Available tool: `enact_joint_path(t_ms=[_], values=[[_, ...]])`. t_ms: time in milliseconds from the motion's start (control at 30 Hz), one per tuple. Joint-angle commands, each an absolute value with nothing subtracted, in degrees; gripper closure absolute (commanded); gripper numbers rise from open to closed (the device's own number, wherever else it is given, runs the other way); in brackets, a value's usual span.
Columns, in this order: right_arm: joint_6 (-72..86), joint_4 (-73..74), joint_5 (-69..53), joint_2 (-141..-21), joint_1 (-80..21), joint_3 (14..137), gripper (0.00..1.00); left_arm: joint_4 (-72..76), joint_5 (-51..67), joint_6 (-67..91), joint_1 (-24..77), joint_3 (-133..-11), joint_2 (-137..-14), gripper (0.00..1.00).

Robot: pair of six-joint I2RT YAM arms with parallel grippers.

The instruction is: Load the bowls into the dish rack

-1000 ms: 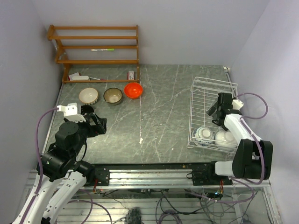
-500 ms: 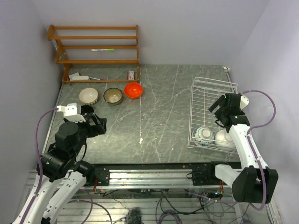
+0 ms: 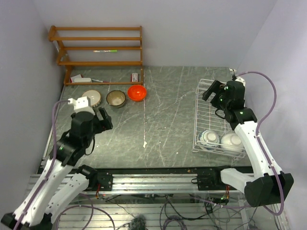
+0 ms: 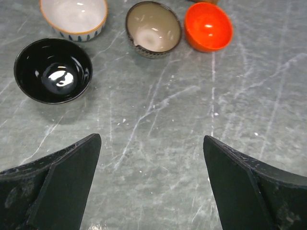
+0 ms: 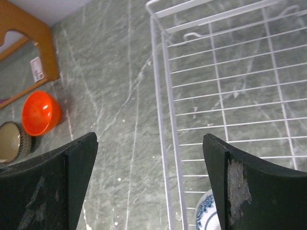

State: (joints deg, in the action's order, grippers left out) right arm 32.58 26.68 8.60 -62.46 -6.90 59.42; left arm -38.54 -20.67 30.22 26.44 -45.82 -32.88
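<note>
Three bowls sit in a row at the far left of the table: cream-white [image 3: 91, 98], tan-brown with a dark rim [image 3: 116, 98] and orange-red [image 3: 137, 92]. The left wrist view shows them too, cream-white [image 4: 73, 14], tan-brown [image 4: 153, 28] and orange-red [image 4: 208, 26], plus a glossy black bowl [image 4: 53, 70] nearer me. My left gripper [image 3: 101, 120] [image 4: 151, 143] is open and empty, above bare table short of them. The white wire dish rack [image 3: 218, 103] holds a blue-and-white bowl [image 3: 209, 138] and a white bowl [image 3: 231, 141] at its near end. My right gripper [image 3: 211, 91] [image 5: 149, 139] is open and empty over the rack's far left rim [image 5: 160, 72].
A brown wooden shelf unit [image 3: 98, 48] stands against the back wall at far left, with small items on its bottom board. The walls close in on both sides. The orange-red bowl [image 5: 41, 113] and tan-brown bowl [image 5: 12, 142] also show in the right wrist view.
My right arm has lifted and swung from the rack's near middle to its far left corner. My left gripper has barely moved.
</note>
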Motion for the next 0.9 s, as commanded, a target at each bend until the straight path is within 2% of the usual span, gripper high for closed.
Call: enact_joint_path(t_ms=[0,200,267,367,667,867], values=[[31.67,25.23,2.70,-63.90,-8.28,61.15,0.10,-33.06,-31.05,33.19,26.71,-49.96,-43.45,0.00],[31.38,23.26,-3.65,-63.07,-8.98,58.23,0.10,-27.70,-43.76,35.67,26.07,-52.87,-59.82,0.08],[30.89,22.54,-5.08,-62.50,-9.05,56.46,0.10,-24.72,-45.69,35.93,24.93,-52.34,-63.81,0.14],[29.41,22.60,-5.61,-62.06,-9.07,55.02,0.10,-20.23,-45.56,35.09,22.24,-51.74,-69.40,0.24],[26.88,21.88,-5.18,-61.40,-11.48,51.57,0.09,-7.85,-39.49,28.02,15.21,-49.86,-80.60,0.25],[27.18,21.53,-4.33,-60.82,-12.55,49.83,0.09,-4.95,-33.24,26.12,11.63,-48.63,-84.37,0.34]])
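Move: The black bowl lies about 17 cm ahead of the left hand, 15 cm to its left and some 20 cm below. The white bowl is roughly 10 cm beyond the black one and 3 cm to its right; at that same depth the brown bowl stands about 17 cm to the black one's right, and the red bowl some 29 cm right and 13 cm farther out. From the right hand, the black bowl is about 68 cm left, 4 cm farther out and 20 cm below, with the dish rack's middle 15 cm right, level with it, 20 cm down. The open left hand sweeps fast forward some 15 cm while sinking about 13 cm, veering left in the later part towards the black bowl's right rim, its wrist turning counter-clockwise about 25 degrees, tipping further down and rolling its left side up, as the fingers narrow to roughly two thirds open. Meanwhile the empty right hand, still wide open, drifts left about 6.5 cm from above the dish rack's left edge towards the clear table, then sinks some 5 cm as it eases back a little and swings about 20 degrees counter-clockwise. ##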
